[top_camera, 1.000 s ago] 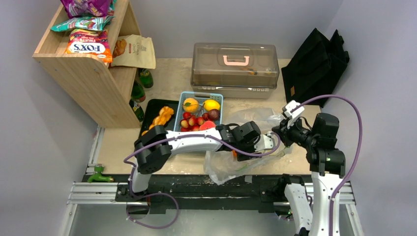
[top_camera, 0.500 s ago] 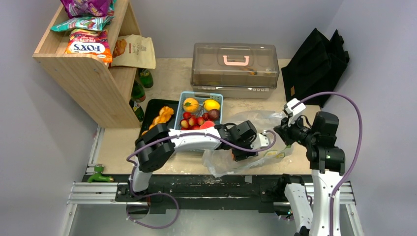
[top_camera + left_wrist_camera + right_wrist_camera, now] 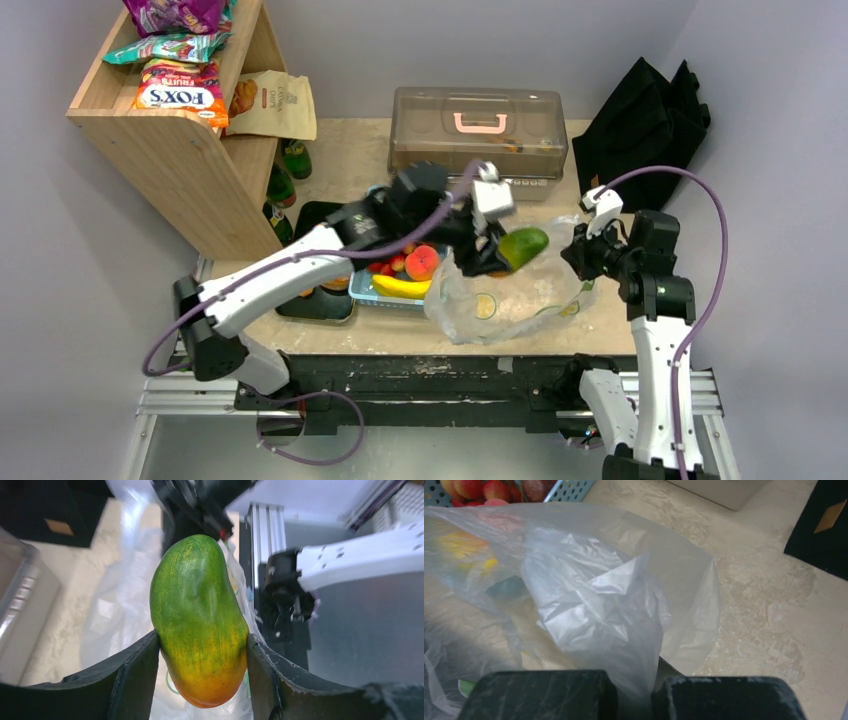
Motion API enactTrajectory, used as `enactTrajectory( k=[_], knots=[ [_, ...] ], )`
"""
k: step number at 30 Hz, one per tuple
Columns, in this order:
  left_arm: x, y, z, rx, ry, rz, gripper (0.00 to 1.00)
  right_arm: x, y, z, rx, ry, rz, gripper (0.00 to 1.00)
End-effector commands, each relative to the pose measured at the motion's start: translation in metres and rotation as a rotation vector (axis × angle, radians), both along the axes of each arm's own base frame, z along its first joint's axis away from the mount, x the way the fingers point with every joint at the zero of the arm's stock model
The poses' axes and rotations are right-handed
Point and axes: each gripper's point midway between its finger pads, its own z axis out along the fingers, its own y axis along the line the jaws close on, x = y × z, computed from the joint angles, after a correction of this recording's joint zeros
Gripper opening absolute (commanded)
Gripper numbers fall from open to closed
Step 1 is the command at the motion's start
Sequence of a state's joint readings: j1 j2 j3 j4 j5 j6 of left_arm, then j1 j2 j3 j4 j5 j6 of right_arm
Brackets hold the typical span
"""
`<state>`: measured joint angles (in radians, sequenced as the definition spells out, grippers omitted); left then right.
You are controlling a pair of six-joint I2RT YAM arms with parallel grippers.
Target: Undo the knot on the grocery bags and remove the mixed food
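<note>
The clear grocery bag (image 3: 520,300) lies open on the table's near right, and no knot shows on it. My left gripper (image 3: 503,250) hangs above the bag, shut on a green-and-yellow mango (image 3: 524,245). In the left wrist view the mango (image 3: 200,615) sits tight between both black fingers (image 3: 135,680), with the bag's plastic below. My right gripper (image 3: 581,262) is shut on the bag's right edge; its wrist view shows bunched plastic (image 3: 589,595) pinched between the jaws. More of the mixed food lies in the blue basket (image 3: 362,290): a banana (image 3: 400,287), a peach (image 3: 422,262) and red fruits.
A black tray (image 3: 320,305) lies left of the basket, partly under my left arm. Behind stand a clear lidded box with a pink handle (image 3: 478,135), a wooden shelf (image 3: 180,160) holding snack bags, green bottles (image 3: 292,160) and a black fabric bag (image 3: 640,125).
My left arm has risen out of the bag and swung back toward the clear box, carrying the mango. A banana now shows in the basket. The right gripper keeps its hold on the bag.
</note>
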<state>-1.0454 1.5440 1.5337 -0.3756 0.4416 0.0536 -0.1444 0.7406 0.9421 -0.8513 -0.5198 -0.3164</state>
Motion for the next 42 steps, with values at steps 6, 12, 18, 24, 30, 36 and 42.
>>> enactTrajectory(
  k=[6,12,18,24,30,36,42],
  knots=[
    [0.11,0.127,0.018,0.002,0.102,0.381,0.13,0.027,-0.034,-0.002,-0.057,0.03,-0.206,0.0],
    [0.154,0.178,-0.077,0.242,0.167,0.527,0.18,0.04,-0.062,-0.009,-0.205,0.084,-0.248,0.0],
    [0.175,0.191,-0.136,0.388,0.24,0.597,0.3,0.038,-0.066,-0.014,-0.201,0.124,-0.282,0.0],
    [0.178,0.196,-0.153,0.45,0.27,0.605,0.62,0.04,-0.068,-0.012,-0.189,0.13,-0.315,0.0],
    [0.163,0.186,-0.12,0.323,0.244,0.541,0.93,0.049,-0.073,0.0,-0.165,0.106,-0.377,0.01],
    [0.158,0.187,-0.088,0.259,0.193,0.547,0.95,0.059,-0.125,0.018,-0.181,0.071,-0.613,0.0],
    [0.16,0.191,-0.073,0.244,0.152,0.564,0.98,0.054,-0.171,0.013,-0.191,0.12,-0.758,0.0]
  ],
)
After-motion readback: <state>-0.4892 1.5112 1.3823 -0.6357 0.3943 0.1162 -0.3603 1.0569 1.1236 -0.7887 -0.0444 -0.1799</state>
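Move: The left hand already holds the papaya above the grocery bag; its spot at the far end of the blue basket lies about 17 cm ahead, 19 cm left and 19 cm down. The peach sits some 9 cm nearer than that spot and 2 cm right of it, the banana 14 cm nearer. From the right hand, pinching the bag's rim, the bag's middle is about 10 cm left, 4 cm ahead and 16 cm below, the basket's middle 34 cm left and 10 cm ahead. Keeping its grip on the papaya, the left hand arcs up slightly, swings left and forward about 25 cm in all while turning some 30 degrees counter-clockwise, then sinks steeply into the basket, opens to let go and rises about 7 cm. The right hand keeps pinching the bag and drags it right, about 15 cm, most of it late, easing slightly forward and turning clockwise. ##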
